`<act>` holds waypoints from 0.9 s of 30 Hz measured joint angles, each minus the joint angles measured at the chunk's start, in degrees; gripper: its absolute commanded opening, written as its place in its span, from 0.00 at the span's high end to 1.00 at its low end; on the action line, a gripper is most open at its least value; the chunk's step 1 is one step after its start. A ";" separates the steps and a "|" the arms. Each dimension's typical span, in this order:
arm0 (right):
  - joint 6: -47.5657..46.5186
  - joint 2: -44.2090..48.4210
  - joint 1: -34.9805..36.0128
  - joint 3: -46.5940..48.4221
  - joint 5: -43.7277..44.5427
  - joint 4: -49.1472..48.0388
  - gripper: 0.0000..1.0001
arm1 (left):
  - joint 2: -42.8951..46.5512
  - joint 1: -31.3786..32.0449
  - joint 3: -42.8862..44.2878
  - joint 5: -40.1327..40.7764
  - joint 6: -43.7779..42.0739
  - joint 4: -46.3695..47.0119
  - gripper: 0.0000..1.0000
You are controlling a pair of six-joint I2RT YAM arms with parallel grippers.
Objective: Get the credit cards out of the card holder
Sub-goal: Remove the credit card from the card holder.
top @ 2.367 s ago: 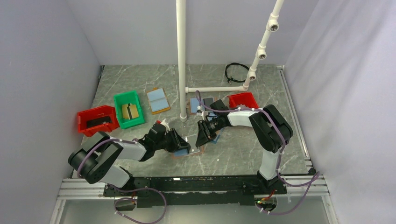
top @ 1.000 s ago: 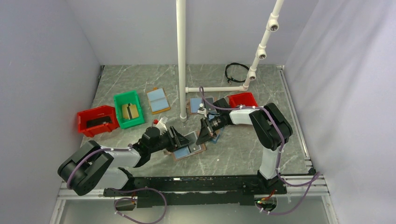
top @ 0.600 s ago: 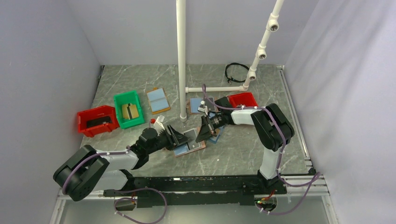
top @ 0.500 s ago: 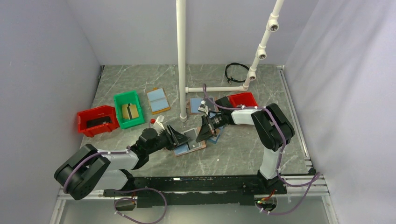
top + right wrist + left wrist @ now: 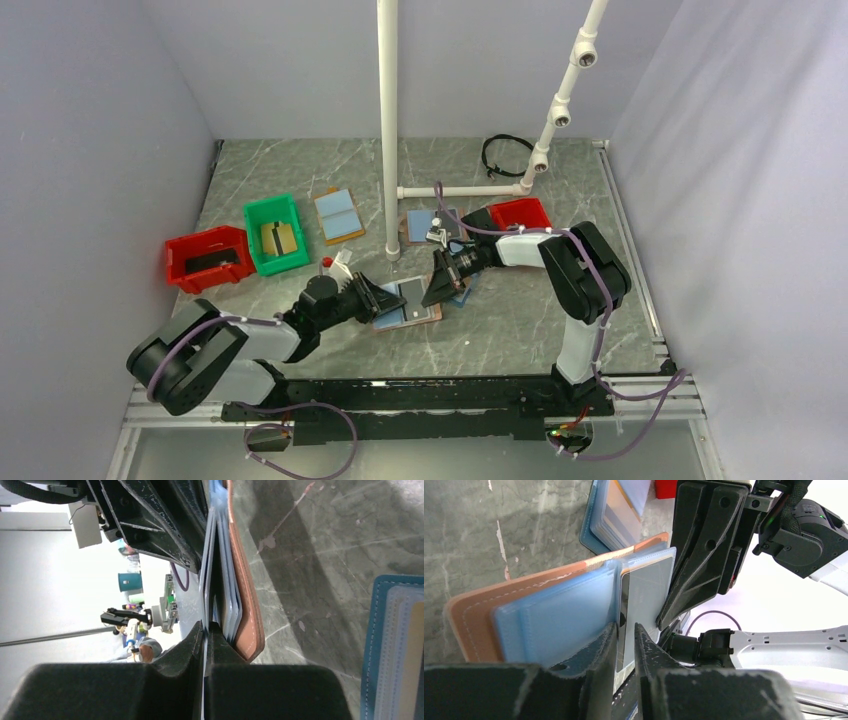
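The card holder [image 5: 394, 317] lies open mid-table: tan rim [image 5: 474, 615], light blue inside, with a dark grey credit card [image 5: 417, 294] in its right half. My left gripper [image 5: 380, 300] comes in low from the left. Its jaws [image 5: 625, 627] stand narrowly apart astride the credit card's dark edge [image 5: 624, 600], with a sliver of gap showing. My right gripper [image 5: 437, 293] faces it from the right, shut [image 5: 206, 625] on a thin pale pocket sheet of the card holder [image 5: 245, 605]. That half is lifted off the table.
A navy-rimmed holder [image 5: 462, 290] lies just behind the right gripper. A green bin [image 5: 276, 233] and a red bin [image 5: 208, 257] stand at the left, and another red bin [image 5: 520, 213] at the back right. A tan holder [image 5: 338, 213], a white pipe post [image 5: 389, 130] and a black cable [image 5: 505, 155] lie farther back.
The left gripper has risen a little and its jaws have narrowed round the card's edge. The right gripper has closed on the holder and risen a little.
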State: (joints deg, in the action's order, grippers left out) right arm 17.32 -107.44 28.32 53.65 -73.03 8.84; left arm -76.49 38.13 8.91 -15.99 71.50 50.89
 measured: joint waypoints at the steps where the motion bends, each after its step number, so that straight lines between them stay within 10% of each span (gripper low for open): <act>1: -0.48 0.00 0.00 0.09 0.46 0.63 1.00 | 0.24 0.00 0.00 0.13 -0.17 -0.68 0.80; 16: -2.56 0.00 0.52 0.72 2.01 2.73 1.00 | 2.75 0.00 0.24 0.22 -0.92 -4.39 0.75; 27: -3.41 -0.02 1.03 0.87 3.04 4.98 1.00 | -1.07 0.00 0.46 -0.68 -1.62 -2.75 1.00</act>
State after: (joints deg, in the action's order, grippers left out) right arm 13.91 -107.46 29.34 54.52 -70.00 13.82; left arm -77.56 38.13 9.37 -16.67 69.89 48.14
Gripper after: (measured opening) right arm 0.019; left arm 0.011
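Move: The credit card sits in the open card holder's clear sleeve, its middle about 2 cm to the left hand's right, 1 cm ahead and nearly level. The holder's left panel lies some 3 cm left of that hand, 1 cm back and 2 cm lower; the teal holder about 11 cm right, 3 cm ahead and 4 cm lower. From the right hand, the card's middle lies about 2 cm left and 1 cm ahead, nearly level. At the credit card's inner, black-striped edge the left fingertips rise slightly, then sink roughly 2 cm, ending about 1.5 cm below where they began, while closing from a quarter open to shut to pinch at that edge. The right hand keeps its pinch on the sleeve's outer edge, easing down about 1 cm and slightly back. ##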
